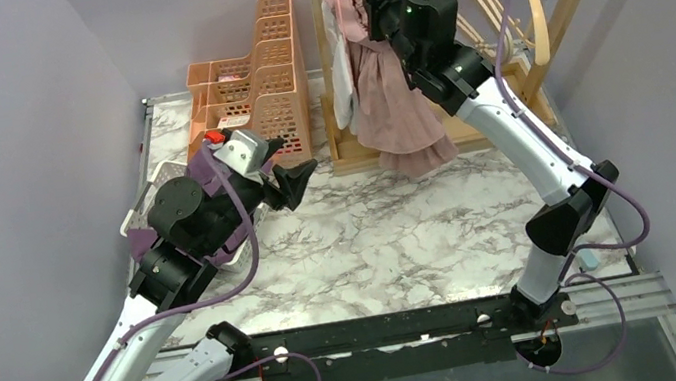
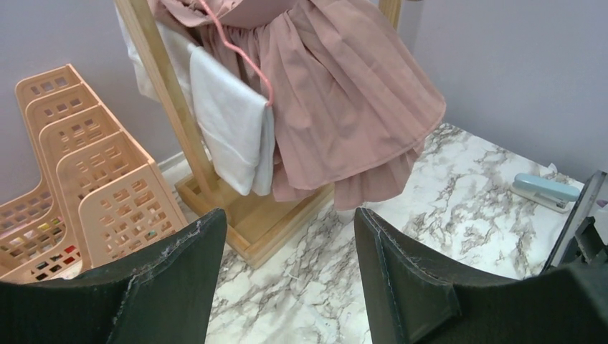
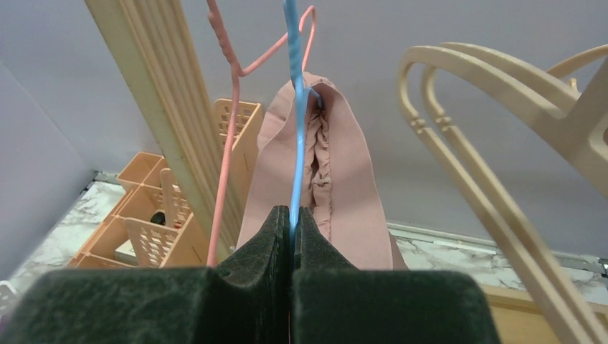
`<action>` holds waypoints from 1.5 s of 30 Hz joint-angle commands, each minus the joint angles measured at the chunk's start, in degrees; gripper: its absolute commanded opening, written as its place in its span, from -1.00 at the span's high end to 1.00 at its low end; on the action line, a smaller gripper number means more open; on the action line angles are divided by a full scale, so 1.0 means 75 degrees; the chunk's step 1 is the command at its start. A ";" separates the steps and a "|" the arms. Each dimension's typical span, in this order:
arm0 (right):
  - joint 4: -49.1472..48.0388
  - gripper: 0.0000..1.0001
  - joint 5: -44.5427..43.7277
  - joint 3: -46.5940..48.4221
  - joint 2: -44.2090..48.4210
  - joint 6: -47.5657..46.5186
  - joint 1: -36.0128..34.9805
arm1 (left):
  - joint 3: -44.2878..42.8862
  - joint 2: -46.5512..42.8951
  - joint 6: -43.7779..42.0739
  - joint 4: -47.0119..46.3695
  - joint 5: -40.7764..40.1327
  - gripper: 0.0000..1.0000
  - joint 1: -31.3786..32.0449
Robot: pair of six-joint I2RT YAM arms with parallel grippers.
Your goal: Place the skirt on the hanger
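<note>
The pink pleated skirt (image 1: 392,106) hangs on the wooden rack (image 1: 327,61) at the back of the table, draped over a blue hanger (image 3: 292,136). In the right wrist view the skirt (image 3: 351,193) folds over the blue wire. My right gripper (image 3: 292,213) is shut on that wire, high up at the rack. Beside it hangs a pink hanger (image 3: 224,143), and in the left wrist view that pink hanger (image 2: 236,50) carries a white cloth (image 2: 229,122) next to the skirt (image 2: 344,93). My left gripper (image 1: 298,178) is open and holds nothing. It floats over the table left of the rack, pointing toward it (image 2: 290,218).
Stacked orange baskets (image 1: 256,71) stand left of the rack. A white basket (image 1: 149,204) lies under the left arm. Beige hangers (image 3: 495,150) hang to the right of the blue one. A pale blue stapler (image 2: 545,190) lies on the marble table (image 1: 391,233).
</note>
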State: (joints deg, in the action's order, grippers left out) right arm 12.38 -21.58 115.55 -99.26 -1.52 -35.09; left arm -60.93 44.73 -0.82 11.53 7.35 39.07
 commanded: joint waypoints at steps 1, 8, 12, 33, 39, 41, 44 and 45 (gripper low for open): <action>-0.0123 0.97 -0.0241 0.0335 -0.0027 0.0145 0.0115 | 0.0032 -0.0049 0.0121 0.0139 -0.0543 -0.37 -0.0018; -0.0059 0.15 0.0573 -0.0106 0.0537 0.0261 0.0167 | -0.0303 0.0229 0.0498 0.0586 -0.1726 -0.59 -0.0017; -0.0131 -0.04 0.1327 -0.0579 0.1355 0.0495 0.0167 | -0.0959 0.0745 0.0796 0.1460 -0.2266 -0.97 -0.0017; 0.0924 -0.16 0.4998 -0.5862 0.5999 0.1131 0.0167 | 0.0210 0.1903 0.2804 0.3680 -0.2606 -0.93 -0.3282; 0.0959 -0.16 0.5586 -0.6615 0.6295 0.1644 0.0167 | 0.0297 0.2570 0.2741 0.3629 -0.2067 -0.87 -0.5857; 0.0958 -0.16 0.5474 -0.6727 0.6301 0.1735 0.0167 | 0.0344 0.2756 0.2931 0.3504 -0.2188 -0.89 -0.6129; 0.0792 -0.16 0.5551 -0.6908 0.6261 0.1909 0.0167 | 0.0499 0.3121 0.3205 0.3085 -0.1931 -0.90 -0.6576; 0.0742 -0.16 0.5608 -0.6951 0.6229 0.1985 0.0167 | 0.0548 0.3250 0.3268 0.2952 -0.1814 -0.92 -0.6785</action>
State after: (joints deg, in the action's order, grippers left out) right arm 19.73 17.47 64.90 -52.80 10.50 -34.00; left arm -58.35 66.48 20.49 37.58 -9.85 -8.01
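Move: Straight below the right hand, which still pinches the blue hanger up at the rack, the pink skirt hangs with its middle some 18 cm down and about 2 cm farther out. The white cloth hangs about 8 cm left of that hand, level with it fore and aft and 15 cm lower; bare wooden hangers are some 15 cm right and 4 cm ahead. For the left hand, the purple garment lies about 6 cm ahead, 22 cm left and 28 cm below; the orange bins stand 27 cm ahead, 14 cm left, equally low. Opening to just over half, the right fingers let go of the blue hanger, then the hand backs about 23 cm away from the rack, arcing up before sinking below its starting height and turning counter-clockwise. Meanwhile the left hand swings some 27 cm left and 23 cm down, a little forward, towards the purple garment, spreading its fingers wide and tipping them down over it. ##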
